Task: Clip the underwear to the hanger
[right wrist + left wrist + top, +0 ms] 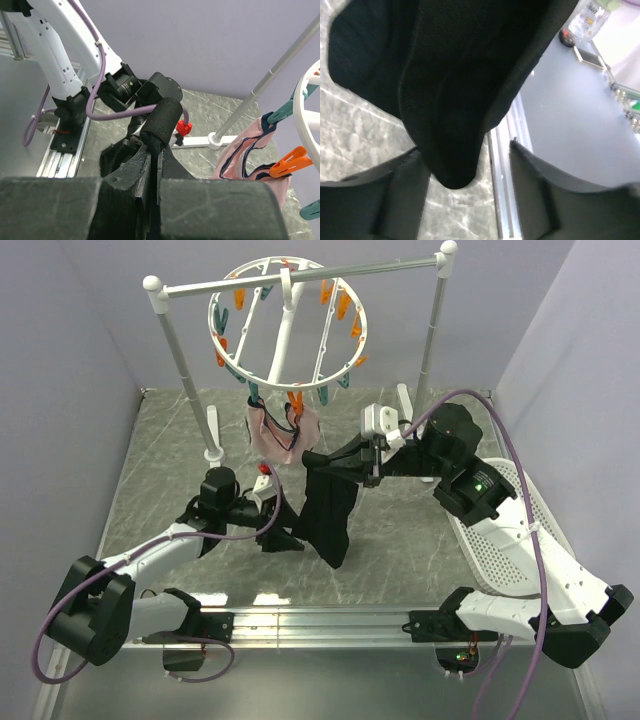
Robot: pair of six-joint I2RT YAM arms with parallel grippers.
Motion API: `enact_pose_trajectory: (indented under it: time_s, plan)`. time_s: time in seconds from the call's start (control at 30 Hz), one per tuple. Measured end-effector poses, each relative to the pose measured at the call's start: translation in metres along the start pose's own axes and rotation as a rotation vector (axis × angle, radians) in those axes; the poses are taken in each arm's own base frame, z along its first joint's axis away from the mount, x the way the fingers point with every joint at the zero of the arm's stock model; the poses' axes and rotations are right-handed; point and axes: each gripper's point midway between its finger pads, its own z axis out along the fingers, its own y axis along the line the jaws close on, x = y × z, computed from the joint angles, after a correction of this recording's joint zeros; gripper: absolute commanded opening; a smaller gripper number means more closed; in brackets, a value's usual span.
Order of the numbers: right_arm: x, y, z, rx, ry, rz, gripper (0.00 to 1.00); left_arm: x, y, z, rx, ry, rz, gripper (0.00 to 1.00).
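The black underwear (330,510) hangs in mid-air over the middle of the table. My right gripper (335,462) is shut on its top edge. In the right wrist view the pinched fabric (162,120) bulges out as a roll above the closed right gripper (157,152). My left gripper (283,532) is at the garment's lower left corner. Seen from the left wrist, the underwear (450,75) dangles between the open left gripper (465,150), close to the left finger. The round white hanger (212,320) with orange and teal pins hangs from the rail behind, above both grippers.
A pink garment (275,435) is clipped under the hanger's near rim, just behind the underwear. The white-and-silver rail stand (180,365) spans the back of the table. A white perforated basket (510,540) lies under the right arm. Purple walls close in on both sides.
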Motion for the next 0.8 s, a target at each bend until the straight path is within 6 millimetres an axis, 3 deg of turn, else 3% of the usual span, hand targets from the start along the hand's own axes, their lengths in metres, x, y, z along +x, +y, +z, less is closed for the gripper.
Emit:
enact_pose_trajectory:
  time_s: [0.13, 0.17, 0.2, 0.37, 0.57, 0.67, 0.8]
  plan:
    - [-0.001, -0.001, 0.000, 0.008, -0.003, 0.009, 0.00, -0.007, 0.002, 0.001, -0.023, -0.017, -0.034, 0.23]
    - [-0.001, -0.002, -0.001, 0.018, -0.001, 0.012, 0.00, -0.010, 0.003, 0.001, -0.030, -0.020, -0.043, 0.04]
    - [0.000, -0.004, -0.001, 0.032, -0.002, 0.015, 0.00, -0.011, 0.003, 0.001, -0.035, -0.023, -0.046, 0.00]
    - [0.025, -0.015, -0.026, 0.182, 0.019, 0.114, 0.00, -0.024, 0.007, -0.015, -0.145, -0.054, -0.069, 0.00]
    - [0.078, -0.036, -0.085, 0.510, 0.068, 0.289, 0.00, -0.043, 0.030, -0.056, -0.376, -0.052, -0.076, 0.00]
    - [0.110, -0.025, -0.103, 0.606, 0.090, 0.383, 0.00, -0.047, 0.034, -0.070, -0.459, 0.009, -0.079, 0.00]
    - [0.140, -0.002, -0.121, 0.691, 0.094, 0.491, 0.00, -0.045, 0.019, -0.081, -0.493, 0.104, -0.060, 0.00]
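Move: The black underwear hangs from the right hand's shut fingers, its middle about 12 cm straight below them. For the left hand that middle is some 6 cm to the right and 12 cm up, with a lower corner already between its half-open fingers. The pink underwear is about 15 cm ahead, 10 cm left and 3 cm below the right hand, and the nearest orange clip some 15 cm ahead, 7 cm left and 3 cm above it. The black underwear's hanging lower corner is pinched as the left fingers shut, then drawn about 7 cm left, with some forward and up. Still gripping the other end, the right hand sinks roughly 13 cm while pulling about as far right, away from the left hand and first a little forward; its wrist rolls and swings clockwise some 40 degrees. ##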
